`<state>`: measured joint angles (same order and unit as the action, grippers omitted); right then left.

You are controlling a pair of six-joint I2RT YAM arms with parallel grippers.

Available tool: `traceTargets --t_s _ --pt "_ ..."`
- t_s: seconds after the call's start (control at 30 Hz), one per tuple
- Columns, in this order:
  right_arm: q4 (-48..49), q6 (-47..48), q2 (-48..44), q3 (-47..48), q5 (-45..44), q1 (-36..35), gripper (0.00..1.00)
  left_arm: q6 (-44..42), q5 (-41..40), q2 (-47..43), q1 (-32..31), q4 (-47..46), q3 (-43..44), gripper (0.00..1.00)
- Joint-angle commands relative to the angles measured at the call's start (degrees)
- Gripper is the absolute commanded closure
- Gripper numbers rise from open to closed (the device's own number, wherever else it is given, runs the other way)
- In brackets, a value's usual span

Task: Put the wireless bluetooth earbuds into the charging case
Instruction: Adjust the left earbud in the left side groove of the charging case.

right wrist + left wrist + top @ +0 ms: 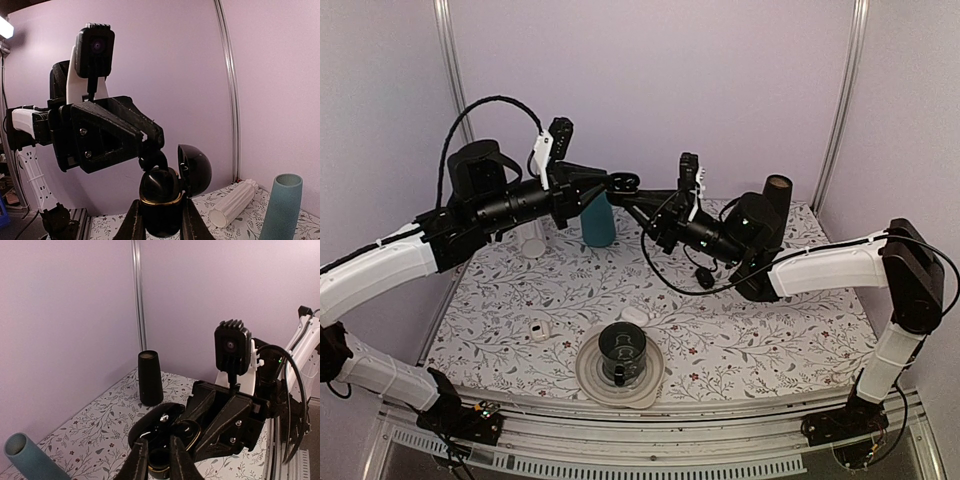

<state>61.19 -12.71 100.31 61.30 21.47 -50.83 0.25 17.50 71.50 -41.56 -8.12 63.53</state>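
Note:
Both grippers meet in mid-air over the back of the table. My right gripper [160,200] is shut on the charging case [160,212], a glossy black pod with a gold rim, held upright with its domed lid [197,170] swung open. A black earbud [159,182] bulges from the top of the case. My left gripper [150,147] comes in from the left, with a small glossy black earbud [152,161] at its fingertips, touching the top of the case. In the left wrist view my left gripper [157,438] stands narrow over the case [165,467]. From above, the case [625,184] is tiny.
A teal cup [598,222] and a black cone [777,195] stand at the back. A white ribbed cylinder [232,202] lies on the floral cloth. A dark mug [622,352] sits on a pale plate [590,380] at the front, with small white pieces [539,328] nearby.

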Motion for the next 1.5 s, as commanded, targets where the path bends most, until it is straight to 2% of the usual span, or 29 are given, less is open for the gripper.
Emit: traceTargets --t_s 0.0,0.17,0.3,0.53,0.7,0.97,1.17,1.47 --pt "1.15 1.11 -2.63 0.64 0.06 -0.35 0.98 0.25 0.98 0.74 0.43 0.85 1.52 0.83" --pt "1.04 0.96 -2.75 0.56 -0.64 -0.32 0.98 1.91 0.9 0.3 0.43 0.96 2.05 0.82" --pt "1.1 0.61 -3.15 0.21 -0.52 -0.29 0.97 2.81 0.25 -1.63 0.64 0.4 1.98 0.76" --pt "1.34 -0.86 -4.26 -0.71 1.74 0.42 0.98 1.59 1.91 -5.5 2.65 0.98 0.12 0.7" --pt "2.35 -3.38 -5.78 -2.21 7.92 1.9 0.98 -2.31 8.24 -6.38 5.07 3.91 0.11 0.65" --pt "3.63 -10.39 -8.23 -3.97 21.26 4.74 0.98 -8.0 17.96 -5.09 5.79 7.28 1.54 0.45" --pt "0.72 -10.65 -7.92 -2.66 25.53 4.77 0.98 -7.18 23.61 -2.97 5.41 5.87 2.32 0.43" --pt "-1.33 -10.99 -7.4 -1.17 28.77 4.73 0.97 -8.3 26.91 -1.06 3.4 6.35 2.97 0.44"
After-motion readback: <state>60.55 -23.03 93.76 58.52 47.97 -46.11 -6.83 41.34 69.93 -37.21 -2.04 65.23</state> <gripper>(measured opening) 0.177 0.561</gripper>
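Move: The left earbud, on the open charging case, is right at the left fingertips, about 1 cm to their right and 1 cm below; the case's middle lies about 3 cm to the left hand's right and 3 cm below it. Roughly 17 cm ahead of the left hand, 5 cm left and 30 cm down, stands the teal tumbler, with the white bottle about 15 cm to the left of it. From the right hand, which holds the case, the earbud is some 3 cm left and 3 cm up. The left hand opens its barely parted fingers to about half their range and comes free of the earbud, lifting about 4 cm and swinging some 3 cm left, then sinks and returns right to nearly its old height and side while drawing back, ending about 5 cm nearer its base and turned some 20 degrees clockwise. The right hand keeps its pinch on the case and carries it away from the left fingers, back about 6 cm and right about 3 cm with a slight rise, turning it over 20 degrees counter-clockwise. ##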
